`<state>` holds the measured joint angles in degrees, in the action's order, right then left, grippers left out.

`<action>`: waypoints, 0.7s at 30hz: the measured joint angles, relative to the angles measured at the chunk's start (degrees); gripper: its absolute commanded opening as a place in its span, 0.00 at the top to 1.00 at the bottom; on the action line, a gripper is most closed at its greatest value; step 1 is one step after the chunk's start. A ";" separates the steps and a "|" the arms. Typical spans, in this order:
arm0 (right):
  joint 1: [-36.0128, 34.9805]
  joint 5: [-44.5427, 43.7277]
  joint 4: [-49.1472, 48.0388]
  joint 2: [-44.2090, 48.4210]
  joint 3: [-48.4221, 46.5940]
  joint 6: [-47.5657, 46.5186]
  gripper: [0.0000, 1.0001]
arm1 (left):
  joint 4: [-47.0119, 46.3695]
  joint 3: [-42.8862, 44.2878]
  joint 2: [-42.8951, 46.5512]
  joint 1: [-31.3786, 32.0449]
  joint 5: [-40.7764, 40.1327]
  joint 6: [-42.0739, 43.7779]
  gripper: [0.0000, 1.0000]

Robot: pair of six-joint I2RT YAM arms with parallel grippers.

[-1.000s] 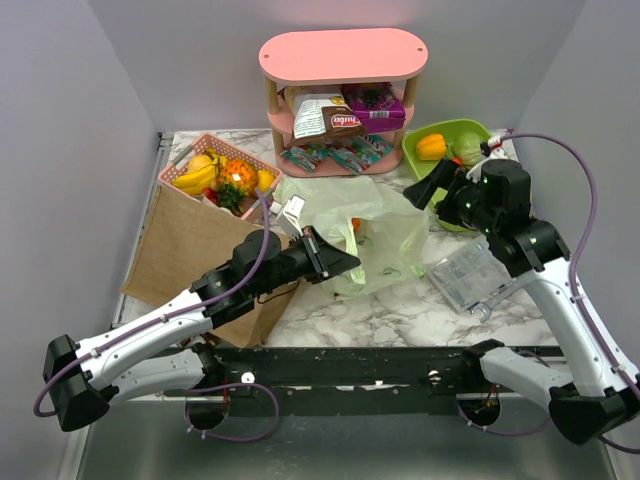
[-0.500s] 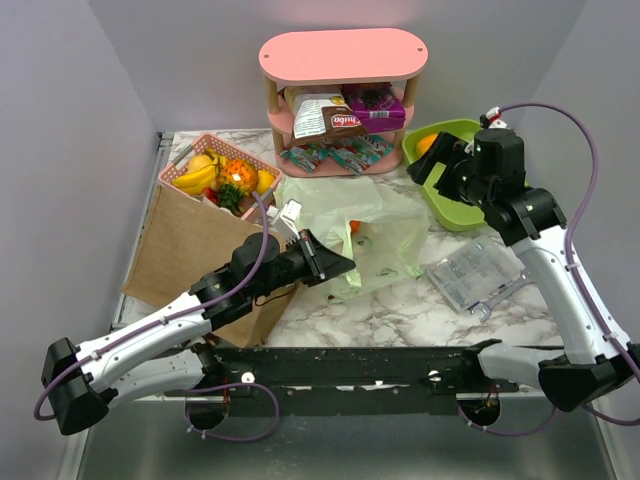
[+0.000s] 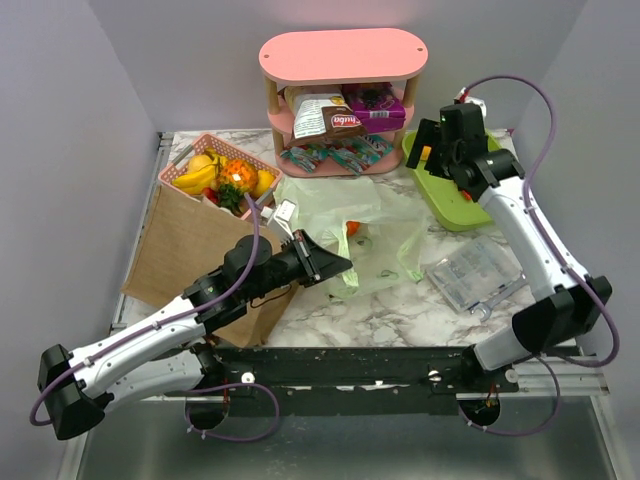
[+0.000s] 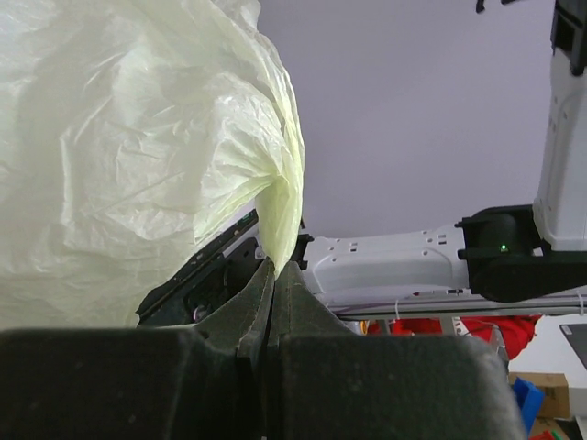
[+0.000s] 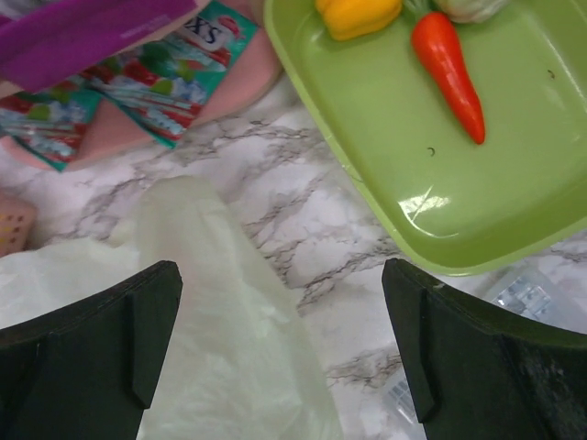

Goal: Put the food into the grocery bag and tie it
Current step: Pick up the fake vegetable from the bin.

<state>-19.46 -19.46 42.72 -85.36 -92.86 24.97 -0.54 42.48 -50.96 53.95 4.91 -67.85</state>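
The pale-green grocery bag (image 3: pixel 372 222) lies crumpled mid-table, with an orange item (image 3: pixel 352 227) showing through it. My left gripper (image 3: pixel 337 264) is shut on a pinched fold of the bag's near edge. In the left wrist view the film (image 4: pixel 138 137) rises from the closed left gripper (image 4: pixel 275 268). My right gripper (image 3: pixel 428 160) hangs open and holds nothing, above the back end of the green tray (image 3: pixel 455 208). In the right wrist view a carrot (image 5: pixel 449 73) and a yellow pepper (image 5: pixel 358 14) lie on that tray (image 5: pixel 514 183), beyond the right gripper (image 5: pixel 280 275). The bag (image 5: pixel 211 367) spreads below.
A pink shelf (image 3: pixel 343 55) at the back holds a white-and-brown snack pack (image 3: pixel 330 118), a purple box (image 3: pixel 375 100) and teal packets (image 5: pixel 138 82). A pink basket (image 3: pixel 190 158) of fruit stands back left, by a brown paper bag (image 3: pixel 195 255). A clear plastic container (image 3: pixel 470 272) lies right of the grocery bag.
My right arm has swung back and to the left, from beside the tray to above its far end. The left gripper keeps its hold on the bag and has barely shifted.
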 measured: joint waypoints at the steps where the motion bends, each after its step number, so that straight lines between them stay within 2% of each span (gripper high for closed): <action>1: 0.48 -0.02 0.39 -1.42 -0.52 -0.46 0.00 | -0.02 -0.22 0.24 0.00 0.00 -0.13 1.00; 21: 19.23 2.51 -0.94 -18.25 -3.23 -3.43 0.00 | 2.16 -1.16 0.96 -0.76 -0.35 -0.35 1.00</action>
<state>-0.23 -16.95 41.78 -103.61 -96.09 21.54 1.63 41.32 -50.00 53.19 4.56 -68.20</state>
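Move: The red chili lies in the green bin about 15 cm ahead of my open right hand, some 13 cm to its right and 27 cm below. The yellow pepper is about 8 cm beyond the chili and 8 cm to the chili's left; the cabbage is about 9 cm beyond the chili and 2 cm to the chili's right. From my left hand the chili is roughly 38 cm ahead, 31 cm to the right and 26 cm below. I sweep my empty right hand rightwards about 13 cm over the green bin while sinking some 11 cm and easing 6 cm forward, towards the red chili. On the way the wrist swings clockwise and tips the fingers more steeply down, about 15 degrees each; they stay wide open and touch nothing yet. My left hand keeps its pinch on the bag's edge, sagging barely a centimetre. ##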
